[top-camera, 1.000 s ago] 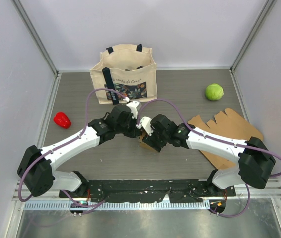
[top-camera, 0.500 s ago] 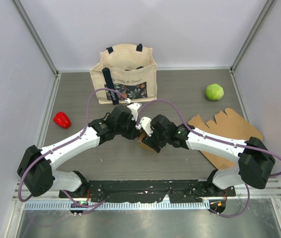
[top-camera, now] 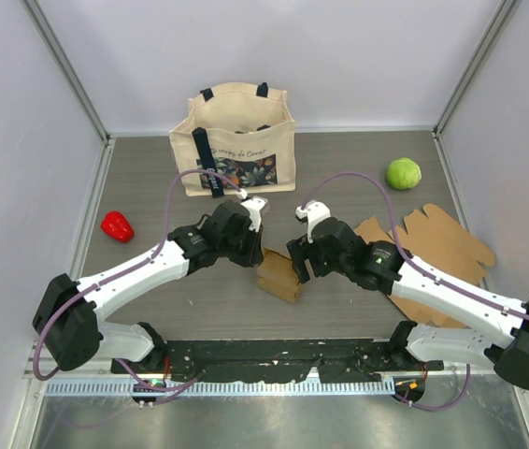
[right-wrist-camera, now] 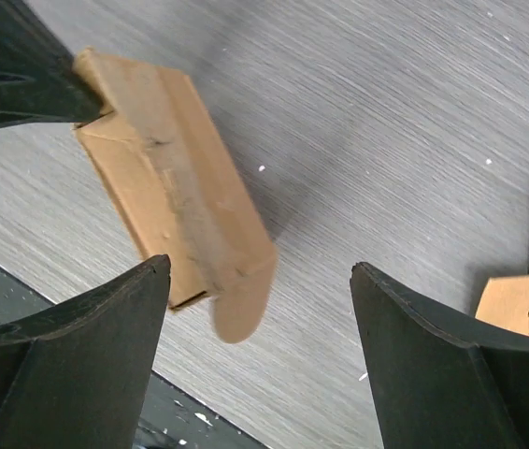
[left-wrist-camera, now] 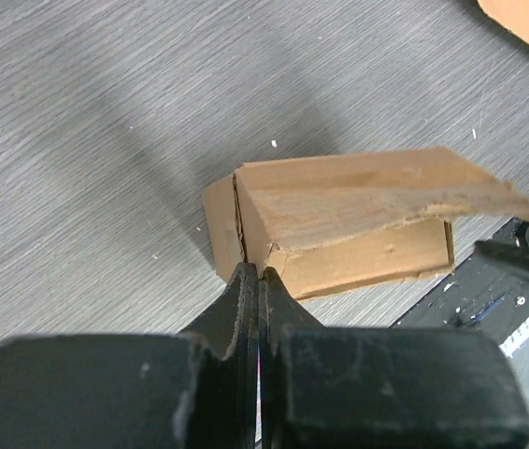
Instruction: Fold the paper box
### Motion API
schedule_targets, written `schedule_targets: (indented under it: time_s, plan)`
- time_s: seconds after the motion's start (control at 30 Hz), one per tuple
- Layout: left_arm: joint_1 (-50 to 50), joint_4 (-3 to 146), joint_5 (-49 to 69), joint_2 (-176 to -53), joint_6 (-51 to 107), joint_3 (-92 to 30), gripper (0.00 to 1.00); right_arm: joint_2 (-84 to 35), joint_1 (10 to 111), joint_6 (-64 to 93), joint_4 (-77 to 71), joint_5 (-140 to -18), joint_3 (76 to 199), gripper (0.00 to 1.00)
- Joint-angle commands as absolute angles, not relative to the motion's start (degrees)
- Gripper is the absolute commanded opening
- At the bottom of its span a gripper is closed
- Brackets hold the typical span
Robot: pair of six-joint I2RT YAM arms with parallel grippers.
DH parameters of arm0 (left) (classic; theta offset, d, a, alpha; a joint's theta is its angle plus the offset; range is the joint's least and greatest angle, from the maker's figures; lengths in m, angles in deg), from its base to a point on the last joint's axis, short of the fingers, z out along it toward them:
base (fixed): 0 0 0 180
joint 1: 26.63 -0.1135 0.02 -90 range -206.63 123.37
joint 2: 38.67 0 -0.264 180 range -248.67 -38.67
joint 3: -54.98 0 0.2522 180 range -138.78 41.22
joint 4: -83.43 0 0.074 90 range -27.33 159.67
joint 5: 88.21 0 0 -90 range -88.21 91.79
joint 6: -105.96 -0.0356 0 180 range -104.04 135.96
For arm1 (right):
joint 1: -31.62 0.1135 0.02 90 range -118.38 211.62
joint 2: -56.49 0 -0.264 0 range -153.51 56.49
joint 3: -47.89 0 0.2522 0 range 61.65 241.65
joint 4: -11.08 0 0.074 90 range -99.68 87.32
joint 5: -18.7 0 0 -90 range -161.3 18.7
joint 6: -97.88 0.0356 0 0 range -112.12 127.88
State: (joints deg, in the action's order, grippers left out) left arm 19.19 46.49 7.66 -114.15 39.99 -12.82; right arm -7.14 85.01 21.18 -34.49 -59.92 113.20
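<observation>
The brown paper box (top-camera: 279, 274) is folded into a small block near the table's front, one rounded flap sticking out of its end. My left gripper (top-camera: 253, 247) is shut, its tips pinched on the box's corner (left-wrist-camera: 246, 253); the box (left-wrist-camera: 339, 220) stretches away from the left gripper (left-wrist-camera: 260, 273). To the right of the box my right gripper (top-camera: 300, 263) stands wide open, apart from it. In the right wrist view the box (right-wrist-camera: 166, 187) lies up and left of the right gripper (right-wrist-camera: 260, 265), only the flap (right-wrist-camera: 241, 309) reaching between its fingers.
A canvas tote bag (top-camera: 235, 140) stands at the back. A green ball (top-camera: 403, 173) lies at the back right and a red pepper (top-camera: 116, 225) at the left. A flat cardboard blank (top-camera: 437, 251) lies right, under the right arm. The black base rail (top-camera: 274, 354) runs along the near edge.
My right gripper has let go of the box, opened wider and drawn back to the right, uncovering the box. The left gripper has stayed shut at the box's corner.
</observation>
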Motion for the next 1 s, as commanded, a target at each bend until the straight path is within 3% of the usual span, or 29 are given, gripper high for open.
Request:
schedule_targets:
  time_s: [0.0,0.17,0.27,0.4,0.63,0.97]
  plan:
    - [19.16,45.50,7.77,-113.29,41.18,-14.41,0.00,-3.37,84.71,27.84,-35.21,-55.30,109.40,0.85]
    - [19.25,44.62,8.12,-112.50,41.80,-14.42,0.00,-2.66,84.80,28.26,-29.83,-56.27,106.56,0.87]
    - [19.25,44.62,7.94,-111.45,42.58,-13.63,0.00,-3.88,84.80,30.02,-34.22,-53.73,109.71,0.82]
    - [19.34,44.62,8.03,-111.00,43.20,-13.19,0.00,-4.94,85.67,31.69,-38.27,-53.28,111.13,0.62]
    - [20.30,45.85,7.77,-110.13,44.43,-12.22,0.00,-4.50,86.55,35.12,-38.45,-54.16,110.87,0.45]
    - [21.36,46.73,7.50,-111.09,45.66,-11.25,0.00,-6.96,87.35,42.49,-36.34,-56.79,113.33,0.08]
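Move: Just under the open right hand lies the small end flap at the box's right end, roughly 2 cm back and 3 cm below. The box's middle is about 4 cm left, 3 cm back and 5 cm down from that hand; the flat cardboard is some 30 cm to its right and 1 cm ahead, the canvas bag about 20 cm ahead and 13 cm left. From the left hand, already pinching the box's left end, the end flap is about 8 cm right and 3 cm back. Dropping about 3 cm while swinging first right, then slightly back left, the right hand also draws back some 2 cm, tips a little downward and turns about 10 degrees clockwise. Its wide fingers then close until they pinch the end flap at the box's right end. The left hand keeps its pinch on the left end and eases back a little under 2 cm. ##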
